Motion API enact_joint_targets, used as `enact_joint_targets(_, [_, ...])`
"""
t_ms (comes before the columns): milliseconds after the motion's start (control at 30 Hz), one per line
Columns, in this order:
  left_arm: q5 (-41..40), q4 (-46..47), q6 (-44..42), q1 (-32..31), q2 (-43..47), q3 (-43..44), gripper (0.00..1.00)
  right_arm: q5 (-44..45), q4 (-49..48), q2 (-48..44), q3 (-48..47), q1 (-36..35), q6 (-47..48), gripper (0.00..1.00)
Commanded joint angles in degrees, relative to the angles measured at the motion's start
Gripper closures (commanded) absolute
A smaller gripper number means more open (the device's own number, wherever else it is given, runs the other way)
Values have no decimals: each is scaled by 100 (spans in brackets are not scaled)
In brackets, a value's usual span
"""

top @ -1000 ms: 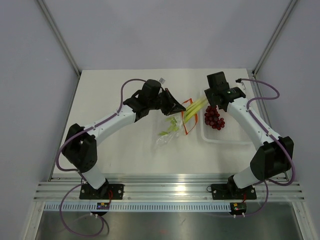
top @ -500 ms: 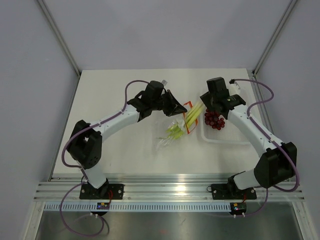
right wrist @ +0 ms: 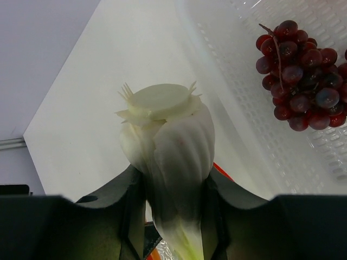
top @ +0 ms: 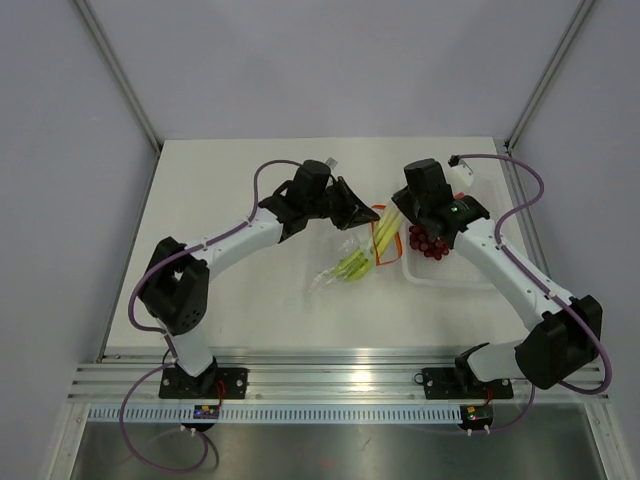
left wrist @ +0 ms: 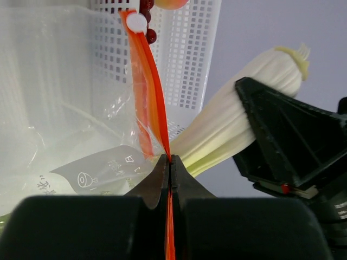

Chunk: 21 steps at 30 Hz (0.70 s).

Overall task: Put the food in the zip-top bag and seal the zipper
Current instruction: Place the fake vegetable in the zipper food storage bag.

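Observation:
The clear zip-top bag (top: pixel 335 268) lies mid-table, and my left gripper (top: pixel 368 214) is shut on its orange-red zipper (left wrist: pixel 154 103), holding the mouth up. My right gripper (top: pixel 400 208) is shut on the white root end of the pale-green vegetable stalks (right wrist: pixel 173 135). The stalks (top: pixel 365 255) slant down through the mouth into the bag. Dark red grapes (top: pixel 428 243) lie in the clear tray (top: pixel 455 278) just right of the right gripper. In the left wrist view a peach-like fruit (left wrist: pixel 172 2) peeks in at the top edge beside the grapes.
The tray's perforated wall (left wrist: pixel 187 54) stands close behind the bag mouth. The two grippers are only a few centimetres apart over the bag opening. Grey walls and metal posts enclose the white table (top: pixel 230 190) at the back and sides.
My right gripper has moved left and down toward the bag mouth, carrying the stalks deeper into the bag. The left gripper has shifted slightly right, still holding the zipper.

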<state>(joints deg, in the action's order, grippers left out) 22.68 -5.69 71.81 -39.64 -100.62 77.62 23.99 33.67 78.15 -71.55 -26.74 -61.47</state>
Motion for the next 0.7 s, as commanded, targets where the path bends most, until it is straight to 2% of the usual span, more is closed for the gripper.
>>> enact_joint_targets(0, [105, 762, 175, -18, 244, 402, 100, 150, -150, 113, 45, -235, 56, 100])
enact_joint_targets(367, [210, 1466, 527, 131, 605, 340, 100, 264, -141, -168, -35, -402, 706, 98])
enact_joint_targets(400, [228, 1396, 510, 140, 605, 393, 100, 238, -176, -229, -52, -402, 942, 94])
enact_joint_targets(433, [255, 1396, 501, 149, 605, 455, 100, 151, -211, -334, -78, -402, 1083, 79])
enact_joint_targets(533, [404, 1387, 457, 202, 614, 508, 100, -7, -273, -685, -228, -402, 1549, 50])
enact_joint_targets(667, [527, 1273, 299, 246, 631, 587, 100, -201, -317, -1178, -613, -402, 2095, 36])
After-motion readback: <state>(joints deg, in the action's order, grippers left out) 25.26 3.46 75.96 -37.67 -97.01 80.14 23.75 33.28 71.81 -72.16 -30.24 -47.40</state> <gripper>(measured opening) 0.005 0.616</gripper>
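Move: The right hand still holds the celery by its white root, with the leafy end already inside the bag; the bag's open mouth lies about 5 cm back, 3 cm left and 5 cm below that hand. The grapes are some 9 cm to its right, 3 cm back and 17 cm lower, and the peach 14 cm right and 6 cm ahead, equally low. From the left hand, shut on the zipper edge, the mouth's middle is about 3 cm back, 2 cm right and 4 cm below. The left hand keeps its pinch on the orange zipper edge and hauls the bag steadily up nearly 9 cm, drifting slightly forward as its fingertips tip up by some 10 degrees, drawing the bag up along the celery. The right hand first carries the root about 2 cm left and a little down beside the bag mouth, then eases back and at the end rises quickly about 5 cm while drawing back, turning some 10 degrees counter-clockwise overall, its fingers spreading from the hold around the root. ##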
